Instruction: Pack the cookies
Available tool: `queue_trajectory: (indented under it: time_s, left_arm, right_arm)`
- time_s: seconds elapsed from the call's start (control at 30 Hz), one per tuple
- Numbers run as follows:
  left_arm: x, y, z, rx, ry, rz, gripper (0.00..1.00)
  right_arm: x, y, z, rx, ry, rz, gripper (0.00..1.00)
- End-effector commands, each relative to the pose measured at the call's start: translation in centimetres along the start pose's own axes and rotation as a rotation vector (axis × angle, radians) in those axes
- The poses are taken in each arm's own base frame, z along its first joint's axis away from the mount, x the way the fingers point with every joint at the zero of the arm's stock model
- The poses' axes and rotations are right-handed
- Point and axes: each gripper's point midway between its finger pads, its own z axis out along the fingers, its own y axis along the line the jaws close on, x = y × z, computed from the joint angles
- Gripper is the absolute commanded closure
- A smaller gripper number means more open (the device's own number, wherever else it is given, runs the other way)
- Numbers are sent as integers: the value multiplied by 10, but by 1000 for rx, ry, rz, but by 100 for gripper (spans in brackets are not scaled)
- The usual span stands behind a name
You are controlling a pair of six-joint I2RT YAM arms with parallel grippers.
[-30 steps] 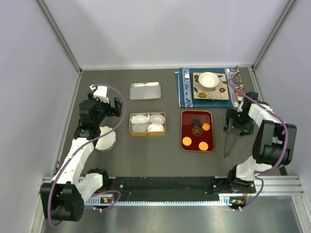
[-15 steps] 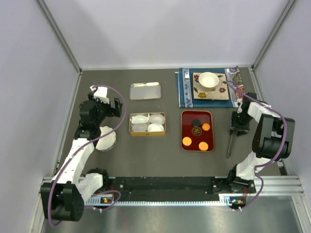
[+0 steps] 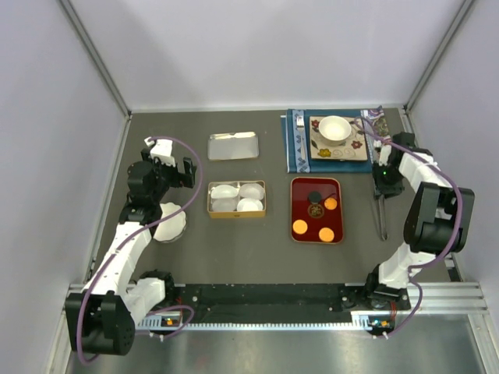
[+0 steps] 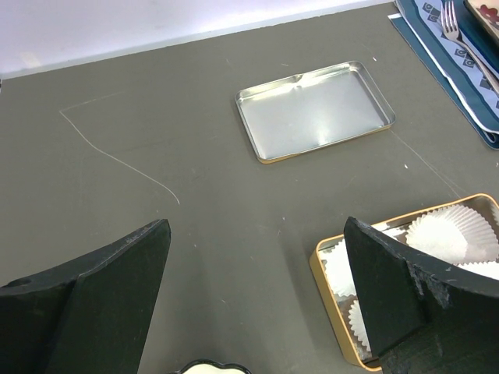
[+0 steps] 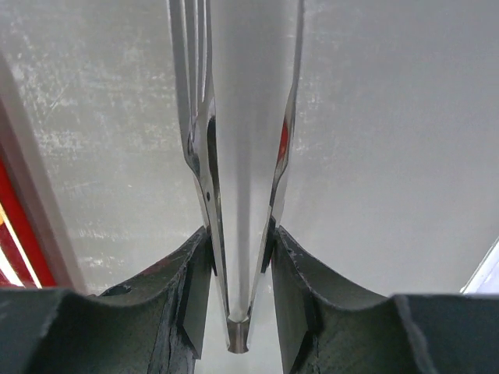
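Three orange cookies [image 3: 330,203] [image 3: 300,227] [image 3: 326,233] and a dark one [image 3: 314,195] lie in the red tray [image 3: 302,187] right of centre. Right of the tray, my right gripper [image 3: 380,189] [image 5: 240,234] is shut on the arms of metal tongs [image 3: 381,218] [image 5: 199,140]. The tongs' hinge end points toward the table's near edge. A gold tin [image 3: 210,213] [image 4: 321,269] with white paper cups sits left of the tray. My left gripper [image 3: 176,170] [image 4: 256,234] hangs open and empty left of the tin.
The tin's silver lid [image 3: 233,146] [image 4: 312,109] lies behind the tin. A white dish [image 3: 170,222] sits under the left arm. At the back right, a blue placemat [image 3: 295,160] carries a cup [image 3: 334,128] on a flowered saucer and a fork [image 4: 460,27].
My right gripper has shut on the tongs and moved a little toward the back. The tongs swung from slanting near-left to pointing near-right. The left arm has stayed still.
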Motion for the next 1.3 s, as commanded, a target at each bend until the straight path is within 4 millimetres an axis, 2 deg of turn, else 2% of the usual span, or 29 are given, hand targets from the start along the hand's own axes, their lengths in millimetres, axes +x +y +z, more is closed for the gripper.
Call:
queue_trajectory:
  time_s: [0.0,0.23,0.63,0.97,1.27]
  left_arm:
    - [-14,3,2,-3,-58,25,1]
    - [-13,6,2,-20,-55,27,1]
    - [-13,6,2,-18,-61,38,1]
    - [-4,6,3,-21,-55,49,1]
    - [-5,6,2,-18,-60,59,1]
  right_arm:
    - [-7,5,-8,3,3,-190,65]
    - [-2,14,4,-14,42,-292,62]
    - [4,17,20,-37,93,-348,44]
    - [10,20,21,-45,91,-351,35]
    - [14,18,27,-44,111,-366,30]
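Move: Already between the right fingers are the metal tongs, nearly shut, with their hinge some 14 cm back and 1 cm right of the hand. From that hand the nearest cookie, an orange one, lies about 16 cm left and 4 cm back, some 4 cm lower. The black cookie is 5 cm left of it and 2 cm farther out, the brown cookie 5 cm left and 2 cm nearer. From the left hand the orange cookie lies roughly 41 cm right, 8 cm back, 20 cm down. Lower the right gripper about 3 cm while easing it slightly left towards the red tray, turning it some 20 degrees counter-clockwise with the tongs. Let its fingers open steadily to about twice their gap, keeping them along the outsides of the two tong arms so that the arms can spread; then stay low there. ##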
